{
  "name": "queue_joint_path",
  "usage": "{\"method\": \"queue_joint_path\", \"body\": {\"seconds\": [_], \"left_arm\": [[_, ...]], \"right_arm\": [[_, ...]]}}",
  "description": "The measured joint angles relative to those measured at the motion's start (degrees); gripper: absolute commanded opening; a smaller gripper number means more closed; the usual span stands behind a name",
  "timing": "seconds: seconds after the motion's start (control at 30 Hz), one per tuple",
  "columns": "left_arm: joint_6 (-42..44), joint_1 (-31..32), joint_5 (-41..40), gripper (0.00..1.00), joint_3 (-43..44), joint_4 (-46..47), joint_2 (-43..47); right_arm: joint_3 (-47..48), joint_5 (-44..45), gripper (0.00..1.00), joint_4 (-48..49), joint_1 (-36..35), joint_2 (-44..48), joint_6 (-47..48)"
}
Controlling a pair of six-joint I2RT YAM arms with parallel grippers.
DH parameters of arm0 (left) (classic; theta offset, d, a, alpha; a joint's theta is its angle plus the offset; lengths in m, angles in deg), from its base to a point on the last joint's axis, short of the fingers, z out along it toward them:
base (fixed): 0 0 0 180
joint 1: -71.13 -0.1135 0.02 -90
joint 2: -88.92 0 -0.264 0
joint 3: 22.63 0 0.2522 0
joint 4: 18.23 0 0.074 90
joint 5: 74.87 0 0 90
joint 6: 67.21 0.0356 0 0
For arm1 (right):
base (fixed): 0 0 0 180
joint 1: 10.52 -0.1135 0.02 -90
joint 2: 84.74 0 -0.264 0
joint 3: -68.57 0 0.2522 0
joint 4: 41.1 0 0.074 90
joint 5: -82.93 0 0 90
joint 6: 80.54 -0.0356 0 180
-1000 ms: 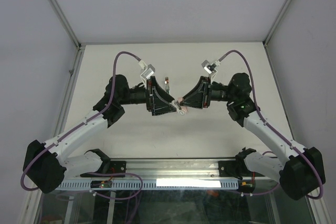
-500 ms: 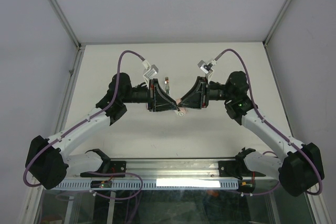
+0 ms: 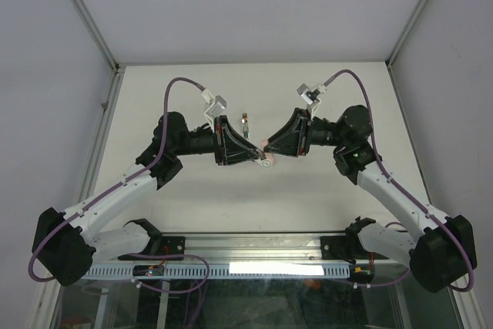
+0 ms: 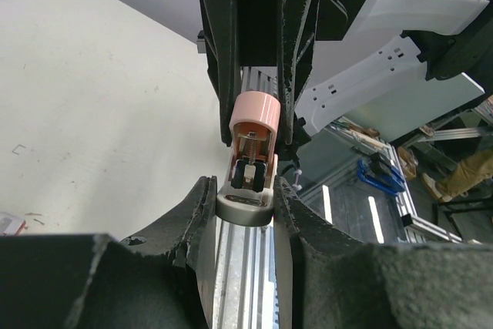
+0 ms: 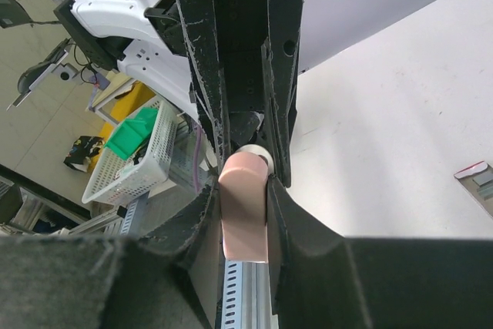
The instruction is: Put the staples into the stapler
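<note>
A small pink stapler [image 3: 265, 155] hangs above the table's middle, held between both grippers. My left gripper [image 3: 260, 161] is shut on its grey base end [image 4: 243, 206]. In the left wrist view, the opened pink top [image 4: 255, 112] shows a spring and a black slider. My right gripper [image 3: 269, 147] is shut on the pink body [image 5: 245, 209], which fills the gap between its fingers. The staples [image 3: 246, 128] lie on the table behind the stapler, next to a little red-and-white box [image 3: 243, 117]. Both show again at the edge of the right wrist view: staples [image 5: 485, 181], box [image 5: 471, 169].
The white table [image 3: 254, 206] is walled by grey panels, with metal rails [image 3: 100, 136] along its sides. The arm bases and a slotted cable duct [image 3: 254, 269] line the near edge. A white basket [image 5: 139, 159] with a green bin stands off the table.
My left gripper has closed from wide open onto the stapler's grey end. Both arms are about where they were, and the stapler stays between them.
</note>
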Motion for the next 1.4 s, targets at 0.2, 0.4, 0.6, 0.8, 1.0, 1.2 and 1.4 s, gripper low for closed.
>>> {"method": "queue_joint_path", "body": {"seconds": [0.2,0.4,0.6,0.8,1.0,1.2,1.4], "left_arm": [[-0.11,0.04,-1.14,0.0,-0.26,0.7,1.14],[-0.15,0.07,-2.32,0.0,-0.92,1.31,1.66],[-1.88,0.63,-5.46,0.0,-3.96,3.37,2.36],[-2.97,-0.52,-9.22,0.0,-5.9,3.65,3.72],[-3.13,-1.99,-12.66,0.0,-7.63,3.98,7.32],[-3.17,-2.27,-13.84,0.0,-8.66,4.13,8.63],[-2.25,-2.38,-15.82,0.0,-9.88,3.89,10.16]], "right_arm": [[-0.11,0.02,0.0,2.69,0.26,0.26,-1.73],[-0.87,1.25,0.0,3.52,0.33,0.79,-1.66],[-5.42,5.57,0.06,3.56,1.49,4.39,-0.96],[-9.11,7.87,0.1,5.31,4.46,5.75,-2.47],[-12.5,8.66,0.22,8.46,6.51,6.49,-5.95],[-13.92,10.51,0.61,9.49,7.3,6.71,-7.91],[-14.19,14.78,0.75,9.11,8.57,8.2,-8.39]]}}
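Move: The pink stapler is held between both hands, its middle about 2 cm right of the left hand and 2 cm left of the right. From the left hand, the staple box lies on the table some 27 cm below, 10 cm ahead and 1 cm right. The open tray is about 10 cm left and 11 cm ahead, and the white stapler 4 cm left and 21 cm ahead, both equally low. Hands draw about 6 cm apart while moving forward, then the right opens off the stapler; the left keeps hold. ##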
